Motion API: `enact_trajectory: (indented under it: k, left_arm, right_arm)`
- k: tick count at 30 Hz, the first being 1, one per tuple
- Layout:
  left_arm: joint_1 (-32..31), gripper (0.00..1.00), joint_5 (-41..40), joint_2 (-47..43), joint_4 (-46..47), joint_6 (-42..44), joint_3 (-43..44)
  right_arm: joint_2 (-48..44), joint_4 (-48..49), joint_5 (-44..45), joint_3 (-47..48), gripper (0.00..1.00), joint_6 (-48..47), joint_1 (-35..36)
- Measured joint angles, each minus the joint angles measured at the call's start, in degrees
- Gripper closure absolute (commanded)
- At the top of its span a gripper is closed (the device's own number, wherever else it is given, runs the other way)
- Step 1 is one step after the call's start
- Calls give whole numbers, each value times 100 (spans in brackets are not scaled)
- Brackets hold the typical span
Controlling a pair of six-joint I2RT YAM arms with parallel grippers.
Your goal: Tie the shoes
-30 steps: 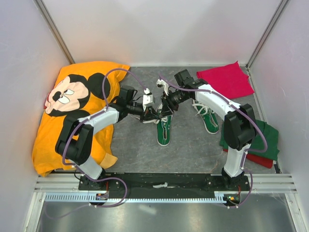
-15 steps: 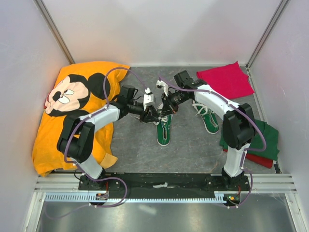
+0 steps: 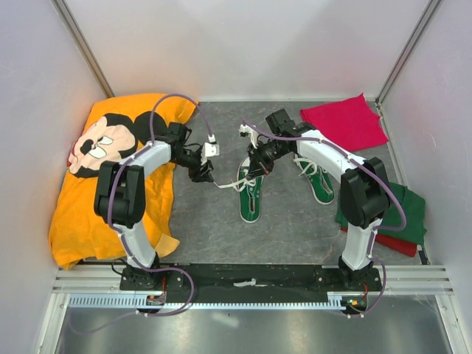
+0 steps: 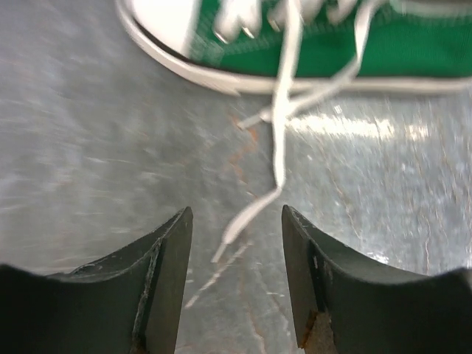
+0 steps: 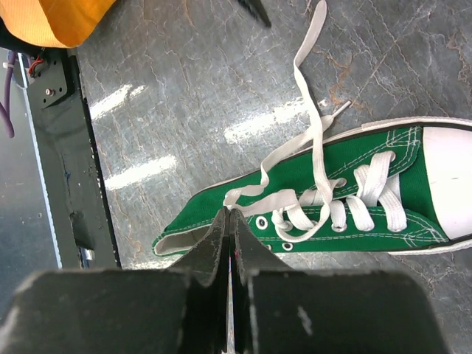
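Observation:
One green shoe [image 3: 249, 198] lies mid-table, toe toward the arms, with loose white laces. My right gripper [image 3: 255, 167] is above its heel end, shut on a white lace [image 5: 254, 198] near the top eyelets [image 5: 231, 214]. The shoe fills the right wrist view [image 5: 346, 221]. My left gripper [image 3: 203, 172] is open and empty to the left of the shoe. The other lace end [image 4: 247, 217] lies on the floor just ahead of its gripper [image 4: 236, 215], with the shoe's side [image 4: 383, 44] beyond. The second shoe [image 3: 318, 181] lies under my right arm.
An orange cartoon-mouse shirt [image 3: 110, 155] covers the left of the table, under my left arm. A red cloth [image 3: 345, 122] lies at the back right. A folded green cloth [image 3: 409, 214] sits on a red one at the right edge. White walls enclose the table.
My left gripper has drawn back to the left, away from the shoe, and a lace end now trails out on the floor toward it. The right gripper has stayed over the shoe.

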Motion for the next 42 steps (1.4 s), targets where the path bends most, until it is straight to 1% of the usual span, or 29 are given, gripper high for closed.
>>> enact_trajectory:
  k: [4,8,10,11,12,13,15,19,22,25,28,32,37,40,42]
  left_arm:
    - [-162,41,-378,382,-354,439,0]
    - [-424,43,-715,540,-455,739,2]
    - [-544,53,-874,590,-444,828,2]
    - [-603,59,-942,605,-433,859,2]
    - [-651,76,-1034,612,-411,903,-4]
    - [-695,86,-1137,614,-387,944,-15]
    - [-728,98,-1228,592,-369,973,-76]
    - [-632,98,-1287,337,-149,955,-380]
    - [-354,98,-1257,-52,-164,896,-560]
    - [-140,98,-1056,-632,-382,870,-564]
    - [-118,98,-745,-1231,-835,868,-509]
    - [-225,98,-474,-1714,-1515,872,-474]
    - [-450,98,-155,-1792,-2188,872,-474]
    - [-940,98,173,-1838,-2214,557,-450]
    - [-1362,98,380,-1851,-1939,111,-431]
  right_arm:
    - [0,35,52,0,100,48,0]
    - [0,101,125,-4,100,79,0]
    - [0,131,153,-4,100,96,0]
    - [0,142,160,-9,100,98,0]
    - [0,160,177,-17,100,101,0]
    - [-2,175,195,-33,100,114,2]
    - [-2,223,240,-85,100,136,0]
    - [-4,326,356,-216,100,166,0]
    - [-37,452,481,-348,100,240,0]
    - [-98,595,656,-448,100,339,0]
    - [-190,772,861,-492,100,470,0]
    - [-313,1080,1027,-514,100,688,0]
    - [-389,1340,1082,-520,100,863,0]
    - [-389,1373,1082,-527,100,892,0]
    - [-389,1375,1064,-529,100,892,0]
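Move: The shoelace's free end lies on the table under my open left fingers, roughly 3 cm back, 1 cm to the right and 7 cm below. The lace's shorter second end lies about 8 cm to the right of it, beside the green shoe, whose middle is some 15 cm right and 5 cm back of my left hand. From my right hand, still pinching lace over the shoe, that free end is about 12 cm left, 4 cm forward and 12 cm down. I dip my left hand about 6 cm and slightly back, shut its fingers on the lace's free end, then lift it and sweep back towards my base, finally also right, ending some 14 cm farther back than I began. My right hand keeps its pinch over the shoe, sinks a little, then draws about 4 cm forward, towards the toe, coming back up and turning some 10 degrees clockwise. ##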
